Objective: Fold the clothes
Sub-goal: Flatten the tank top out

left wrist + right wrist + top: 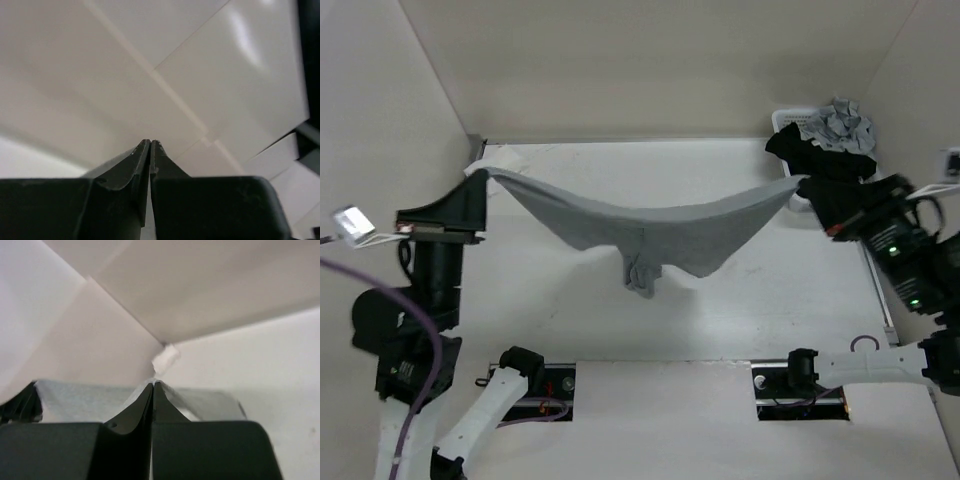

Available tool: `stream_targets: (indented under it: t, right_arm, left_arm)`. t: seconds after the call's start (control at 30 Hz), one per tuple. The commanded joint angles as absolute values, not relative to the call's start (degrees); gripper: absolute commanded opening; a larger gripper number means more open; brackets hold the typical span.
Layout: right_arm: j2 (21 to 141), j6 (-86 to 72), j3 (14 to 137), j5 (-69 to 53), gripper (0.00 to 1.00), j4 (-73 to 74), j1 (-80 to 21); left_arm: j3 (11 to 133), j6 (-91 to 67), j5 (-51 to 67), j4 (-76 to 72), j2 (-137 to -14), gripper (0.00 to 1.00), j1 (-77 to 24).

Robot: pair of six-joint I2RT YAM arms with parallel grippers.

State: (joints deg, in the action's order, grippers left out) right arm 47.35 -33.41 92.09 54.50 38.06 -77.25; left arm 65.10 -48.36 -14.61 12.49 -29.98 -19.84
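The clothes (650,230), a grey tank top, hang stretched in a sagging band above the white table (620,165). A bunched fold (642,276) droops from the middle. My left gripper (478,175) is shut on the left end at the back left. In the left wrist view its jaws (150,141) are pressed together and the fabric is hidden. My right gripper (803,185) is shut on the right end, and grey cloth (80,400) spreads around its closed tips (153,383) in the right wrist view.
A white basket (788,118) at the back right holds a black garment (820,150) and a pale grey cloth (842,125), close to my right arm. Beige walls enclose the table on three sides. The arm bases (520,365) stand at the near edge.
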Motion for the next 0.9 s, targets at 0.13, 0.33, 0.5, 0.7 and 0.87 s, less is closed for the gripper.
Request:
stream_targets:
  t: [0.13,0.33,0.5,0.7,0.87]
  right_arm:
    - [55.4,10.2,107.4,64.5,0.0,10.3,-84.2]
    - [61.9,19.1,104.2,57.0,0.0,-0.8,-72.3]
    - [72.5,-2.0,104.7,37.7,0.0,14.5,-46.9]
    - [93.0,-15.2,122.3,14.2,0.0,22.7,-26.8]
    - [106.5,-15.0,150.6,11.5,0.0,32.4,-22.9]
  left_arm:
    - [85.6,-45.0,-15.3,8.9,-35.3,0.02,-18.9]
    - [80.6,-41.0,-20.0,5.0,-44.7,0.03,-15.0]
    - [77.6,-42.3,-17.0,3.6,-59.6,0.03,-8.8]
    - [87.3,-47.1,-10.7,2.6,-77.2,0.03,0.0]
    - [100.2,-47.2,-7.1,4.7,-84.5,0.03,1.4]
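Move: The tank top hangs slack between the hands, a corner already pinched in each. Its middle is about 21 cm right of the left hand and 21 cm left of the right, roughly level fore-and-aft and 18 cm lower. On the table 50 cm below the left hand, the white cloth lies some 43 cm ahead and 20 cm left. From the right hand, the laundry basket is about 42 cm ahead, 27 cm right and 45 cm down. Keeping both corners pinched in shut fingers, the two hands first rise some 12 cm, the left also drawing back, then swing forward together towards the far wall. The left sweeps about 40 cm forward while dropping steeply and tipping its fingers down; the right goes about 30 cm forward, sinking less and rolling its left side down. ##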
